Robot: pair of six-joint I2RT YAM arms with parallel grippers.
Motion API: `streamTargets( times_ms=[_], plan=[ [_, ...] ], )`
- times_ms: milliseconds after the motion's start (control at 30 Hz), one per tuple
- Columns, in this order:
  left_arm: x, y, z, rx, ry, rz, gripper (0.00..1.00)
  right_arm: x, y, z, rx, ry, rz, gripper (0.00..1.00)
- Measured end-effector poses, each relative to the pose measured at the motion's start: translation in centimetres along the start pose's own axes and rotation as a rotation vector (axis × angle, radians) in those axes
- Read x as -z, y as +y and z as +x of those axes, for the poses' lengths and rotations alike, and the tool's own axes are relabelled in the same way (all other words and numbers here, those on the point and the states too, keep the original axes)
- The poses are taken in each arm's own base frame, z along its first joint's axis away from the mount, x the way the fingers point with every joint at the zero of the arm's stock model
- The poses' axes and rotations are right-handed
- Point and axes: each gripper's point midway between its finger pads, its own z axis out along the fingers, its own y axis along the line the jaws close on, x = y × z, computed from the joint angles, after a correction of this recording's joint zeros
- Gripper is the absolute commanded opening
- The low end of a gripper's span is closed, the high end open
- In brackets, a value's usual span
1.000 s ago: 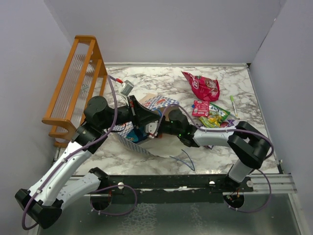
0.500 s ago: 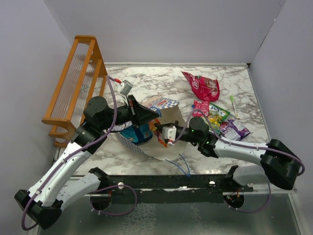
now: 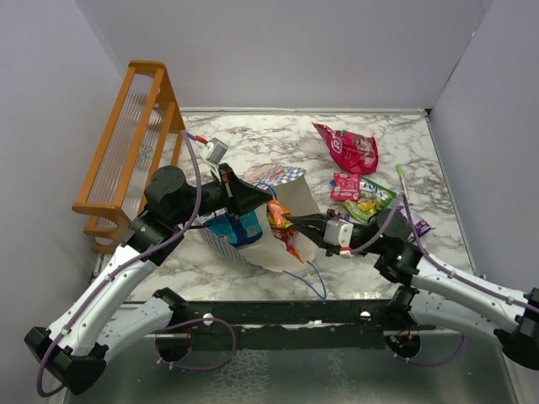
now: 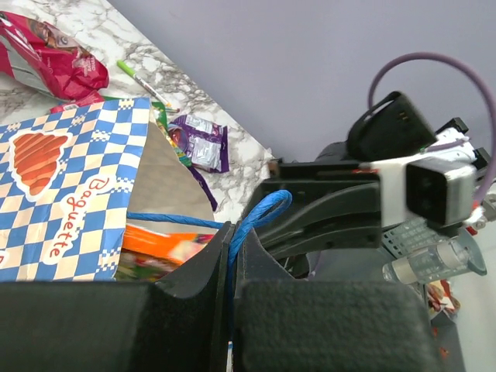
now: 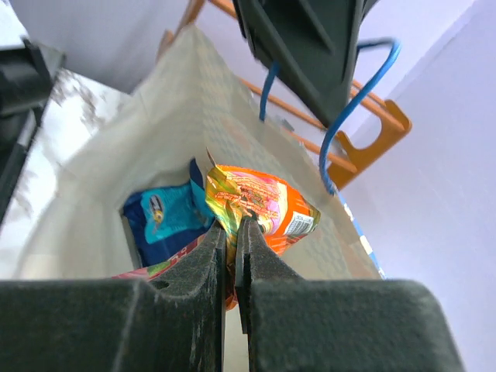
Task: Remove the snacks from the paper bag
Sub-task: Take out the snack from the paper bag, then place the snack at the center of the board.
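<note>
The paper bag (image 3: 268,178) lies on its side with its mouth toward the right arm. My left gripper (image 3: 269,199) is shut on its blue cord handle (image 4: 260,213) and holds the mouth up. My right gripper (image 3: 292,221) is shut on an orange snack packet (image 5: 267,203), which hangs at the bag's mouth (image 3: 283,227). A blue packet (image 5: 164,218) lies deeper inside the bag (image 5: 155,116). On the table to the right lie a pink-red packet (image 3: 354,150), a small red one (image 3: 344,185), a green-yellow one (image 3: 370,202) and a purple one (image 3: 418,225).
An orange wooden rack (image 3: 135,143) stands along the left wall. A green pen (image 3: 402,179) lies near the right wall, beside the packets. The bag's second blue cord (image 3: 312,282) trails toward the near table edge.
My right arm has drawn back to the right, out of the bag, bringing the orange packet to the bag's mouth. The left gripper has kept its hold on the handle.
</note>
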Motion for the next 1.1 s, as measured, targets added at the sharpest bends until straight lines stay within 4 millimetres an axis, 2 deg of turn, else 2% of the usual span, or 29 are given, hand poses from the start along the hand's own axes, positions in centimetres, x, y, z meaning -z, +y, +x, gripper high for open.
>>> streamTargets(
  times_ms=[100,333,467,533,600,700,800,867,967,1033,1100],
  plan=[
    [0.0,0.2,0.0,-0.004,-0.002,-0.008,0.00,0.8,0.0,-2.3,-0.025,-0.041,-0.022,0.01],
    [0.0,0.5,-0.2,-0.017,-0.011,-0.022,0.00,4.9,-2.0,-10.4,-0.018,-0.165,0.018,0.01],
    [0.0,0.5,-0.1,-0.020,-0.010,-0.024,0.00,7.6,-4.6,-14.7,0.000,-0.230,0.139,0.01],
    [0.0,0.5,-0.1,-0.022,-0.009,-0.024,0.00,8.7,-6.3,-16.1,-0.005,-0.244,0.222,0.01],
    [0.0,0.5,-0.1,-0.023,-0.008,-0.026,0.00,9.5,-7.9,-16.5,-0.024,-0.237,0.302,0.01],
    [0.2,0.5,0.0,-0.027,-0.008,-0.027,0.00,10.5,-10.9,-15.5,-0.082,-0.177,0.478,0.01],
    [0.4,0.5,0.0,-0.027,-0.006,-0.031,0.00,11.1,-14.3,-13.0,-0.152,-0.063,0.679,0.01],
    [0.5,0.5,0.1,-0.027,-0.004,-0.036,0.00,11.5,-16.5,-10.3,-0.191,0.050,0.833,0.01],
    [0.5,0.7,0.3,-0.026,0.001,-0.044,0.00,12.6,-18.8,-6.1,-0.183,0.232,1.050,0.01],
    [0.6,0.8,0.3,-0.027,0.003,-0.049,0.00,13.5,-19.7,-3.6,-0.148,0.356,1.169,0.01],
    [0.6,0.8,0.3,-0.029,0.004,-0.051,0.00,14.1,-20.1,-0.1,-0.127,0.499,1.242,0.02]
  ],
)
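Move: The right hand, with the orange snack pinched at the paper bag's mouth, faces the pile of snacks it is bound for. The small red packet there lies some 28 cm ahead, 22 cm right and 25 cm below, with the green packet about 9 cm to the right of it and the large red bag some 15 cm beyond. The blue snack in the bag is about 8 cm ahead and 14 cm left of this hand. From the left hand the small red packet lies about 27 cm ahead, 27 cm right and well below. Still pinching the orange snack, the right arm draws it up and to the right out of the paper bag, easing back about 6 cm as it climbs some 17 cm, then sweeps forward and right towards the snack pile, beginning to sink, while the hand swings some 75 degrees clockwise from pointing left to pointing forward. The left hand stays in place with the bag's blue handle shut in its fingers, keeping the mouth open. ##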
